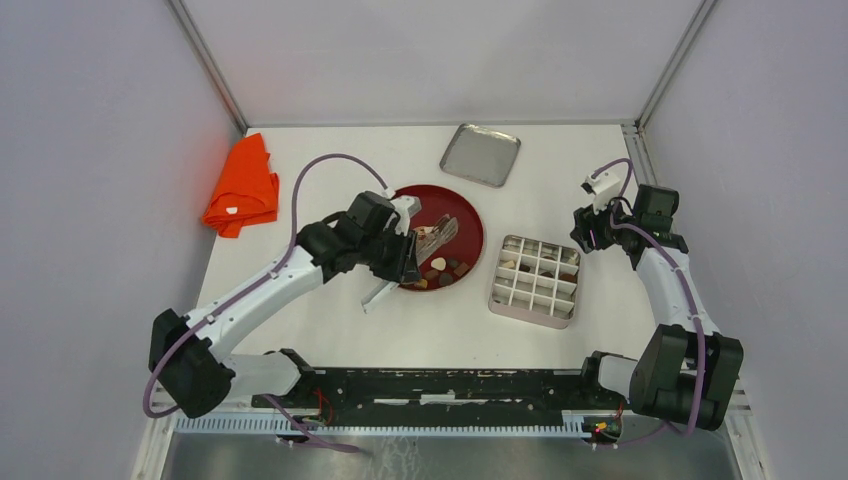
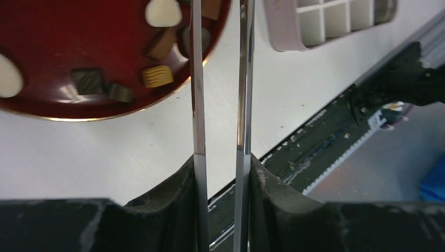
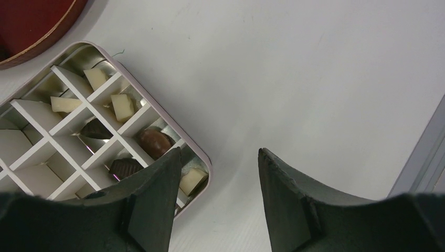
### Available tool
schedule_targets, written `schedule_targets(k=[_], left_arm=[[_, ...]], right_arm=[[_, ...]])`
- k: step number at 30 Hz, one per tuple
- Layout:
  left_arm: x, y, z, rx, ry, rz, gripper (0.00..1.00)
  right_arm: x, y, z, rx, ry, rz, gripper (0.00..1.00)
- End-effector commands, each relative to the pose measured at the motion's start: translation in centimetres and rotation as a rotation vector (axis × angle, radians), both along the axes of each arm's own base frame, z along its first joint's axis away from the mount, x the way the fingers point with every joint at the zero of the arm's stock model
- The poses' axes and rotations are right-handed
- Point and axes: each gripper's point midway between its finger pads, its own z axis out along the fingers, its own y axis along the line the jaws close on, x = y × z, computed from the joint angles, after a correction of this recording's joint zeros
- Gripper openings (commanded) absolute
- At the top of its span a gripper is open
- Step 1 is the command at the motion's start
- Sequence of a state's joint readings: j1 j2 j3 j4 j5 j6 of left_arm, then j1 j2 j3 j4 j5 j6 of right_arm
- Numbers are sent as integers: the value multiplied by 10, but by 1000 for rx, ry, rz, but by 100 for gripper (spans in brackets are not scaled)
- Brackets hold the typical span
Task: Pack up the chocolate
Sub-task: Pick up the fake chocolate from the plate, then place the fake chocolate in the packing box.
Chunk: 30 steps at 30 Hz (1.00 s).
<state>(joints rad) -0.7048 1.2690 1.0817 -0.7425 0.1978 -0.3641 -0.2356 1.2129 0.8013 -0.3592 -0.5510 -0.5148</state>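
Chocolate pieces point(image 1: 442, 267), dark, tan and cream, lie on the red plate point(image 1: 470, 222). My left gripper point(image 1: 398, 255) is shut on metal tongs point(image 1: 384, 289) whose arms reach over the plate. In the left wrist view the tongs point(image 2: 197, 105) run up between my fingers point(image 2: 262, 178), past a tan ridged piece point(image 2: 157, 76) and a cream piece point(image 2: 163, 11); their tips are cut off at the top. The divided box point(image 1: 497, 300) holds several pieces, such as a brown oval point(image 3: 155, 142). My right gripper point(image 3: 219, 151) hovers open and empty at the box's corner point(image 3: 203, 160).
A silver lid point(image 1: 480, 154) lies at the back of the table. An orange cloth point(image 1: 242, 187) sits at the far left. The black rail point(image 1: 440, 385) between the arm bases runs along the near edge. Grey walls close in both sides.
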Motion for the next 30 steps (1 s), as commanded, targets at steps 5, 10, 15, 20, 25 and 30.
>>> schedule_targets(k=[5,10,15,20,25,30], left_arm=[[-41,-75,14,-272,36,-235,2],[-56,-93,-3,-188,31,-294,2],[-62,-99,-17,-114,36,-308,2],[-56,-106,-16,-82,0,-309,2],[-50,-115,-12,-67,-23,-333,2],[-47,-112,-23,11,-25,-348,4]], right_arm=[[7,9,16,6,-49,81,61],[8,8,13,4,-40,81,62],[8,9,10,10,-28,86,61],[7,10,9,12,-23,87,61],[7,11,8,12,-21,91,61],[7,11,9,11,-22,92,62]])
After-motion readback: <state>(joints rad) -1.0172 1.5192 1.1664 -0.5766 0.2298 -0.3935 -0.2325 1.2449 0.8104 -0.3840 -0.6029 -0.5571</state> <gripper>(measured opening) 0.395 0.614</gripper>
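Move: The chocolate already hangs in the tongs' tips, which the left hand holds; it is bound for the compartment box, whose middle lies about 28 cm to this hand's right, nearly level with it, some 14 cm below. Nearer by, the red plate's middle sits about 8 cm ahead, 3 cm right and 15 cm below, with the white heart piece 7 cm right, 2 cm ahead. From the right hand the box is about 9 cm left, 8 cm back and 11 cm below. The chocolate, still pinched in the tongs' tips, is carried off the plate's area and over towards the far left compartments of the box. The left hand swings right about 11 cm and back some 7 cm while sinking about 4, then eases forward and slightly up over the last stretch, turning clockwise nearly 20 degrees, its grip on the tongs unchanged. ##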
